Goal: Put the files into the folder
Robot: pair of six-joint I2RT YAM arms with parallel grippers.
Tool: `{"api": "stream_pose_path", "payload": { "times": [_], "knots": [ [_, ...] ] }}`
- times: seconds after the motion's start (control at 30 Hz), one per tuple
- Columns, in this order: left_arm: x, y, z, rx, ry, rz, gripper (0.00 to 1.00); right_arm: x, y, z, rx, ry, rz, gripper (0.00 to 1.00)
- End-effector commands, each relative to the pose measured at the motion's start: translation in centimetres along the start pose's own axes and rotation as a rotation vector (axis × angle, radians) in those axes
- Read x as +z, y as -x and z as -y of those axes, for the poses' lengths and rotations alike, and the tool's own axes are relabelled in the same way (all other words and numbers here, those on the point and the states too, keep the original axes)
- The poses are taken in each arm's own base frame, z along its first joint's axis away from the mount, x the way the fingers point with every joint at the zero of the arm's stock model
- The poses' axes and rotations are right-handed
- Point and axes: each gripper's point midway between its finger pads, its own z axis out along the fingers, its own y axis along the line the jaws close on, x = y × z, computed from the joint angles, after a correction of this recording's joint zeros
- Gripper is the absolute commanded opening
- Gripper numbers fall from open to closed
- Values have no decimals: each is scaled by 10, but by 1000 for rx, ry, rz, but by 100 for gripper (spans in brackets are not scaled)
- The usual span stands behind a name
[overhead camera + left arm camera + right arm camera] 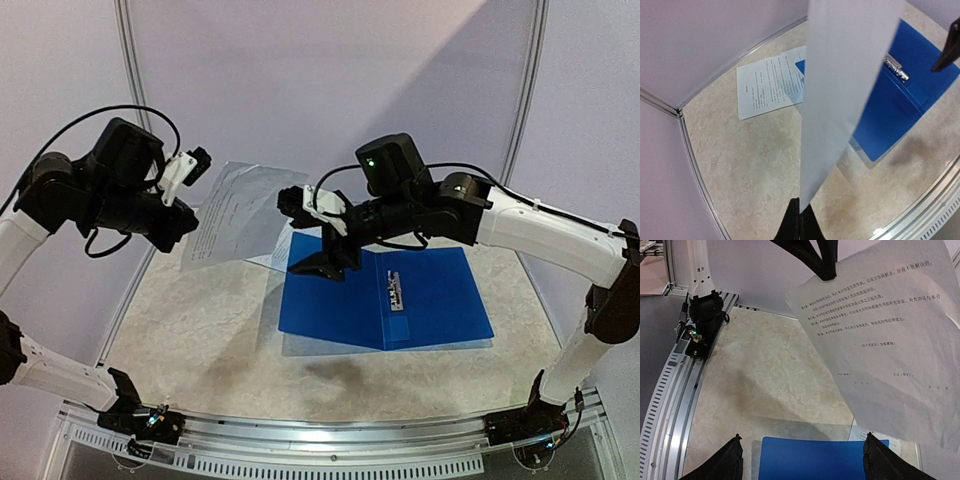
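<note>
The blue folder [385, 295] lies open on the table, its metal clip [897, 68] showing in the left wrist view. My left gripper [188, 228] is shut on the corner of one white printed sheet [238, 210] and holds it in the air, left of the folder; the sheet hangs up from the jaws in the left wrist view [840, 90]. It also shows in the right wrist view [890, 335]. More sheets [771, 82] lie flat on the table, partly under the folder's far left corner. My right gripper [330, 268] is open and empty above the folder's left edge [810, 460].
The table has a beige marbled top [200, 330] with a metal rail along the near edge [330, 435]. White walls close in the back and left [700, 45]. The left arm's base [702, 315] stands at the rail.
</note>
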Motion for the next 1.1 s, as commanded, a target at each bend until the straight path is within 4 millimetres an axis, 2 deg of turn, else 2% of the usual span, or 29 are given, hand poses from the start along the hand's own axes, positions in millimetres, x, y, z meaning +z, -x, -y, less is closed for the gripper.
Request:
{"api": "stream_pose_path", "payload": {
  "times": [0.0, 0.07, 0.17, 0.4, 0.6, 0.7, 0.87, 1.07],
  "knots": [
    [-24, 6, -1, 91, 0, 39, 0, 5, 14, 34, -42, -93, -7, 83],
    [-25, 6, 6, 111, -21, 41, 0, 4, 25, 48, -69, -134, 2, 83],
    [-20, 5, 15, 132, -38, 29, 0, 2, 28, 60, -139, -186, -21, 83],
    [-8, 5, 48, 238, -67, -1, 0, -19, 24, 58, -229, -220, -65, 81],
    [-10, 7, 48, 270, -34, 13, 0, -9, -2, 68, -283, -276, -148, 80],
    [-11, 7, 48, 269, -30, 18, 0, -14, 1, 73, -294, -303, -148, 79],
    [-8, 6, 50, 277, -30, 8, 0, -36, 16, 77, -313, -340, -127, 80],
    [-5, 6, 53, 284, -32, 2, 0, -48, 18, 78, -319, -366, -136, 80]
  ]
}}
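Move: The file sheet hangs pinched by one end in my left hand. Its middle is about 9 cm right, 5 ahead and a little below that hand, and from my open right hand some 12 cm left, 6 ahead and slightly lower. The open folder's middle lies some 34 cm right, 9 ahead and 31 below my left hand. From my right hand, it is about 13 cm right and 11 ahead; the other sheet is 16 left and 22 ahead, both far below. I keep the sheet pinched in my left hand, lift it slightly, then sink and carry it about 4 cm right and a little back, turning some 10 degrees clockwise, and hold there. My right hand reaches about 6 cm forward to the sheet's free side, rising, dipping, then rising again, and rolls some 25 degrees so its forward side lifts; its fingers stay wide open. ##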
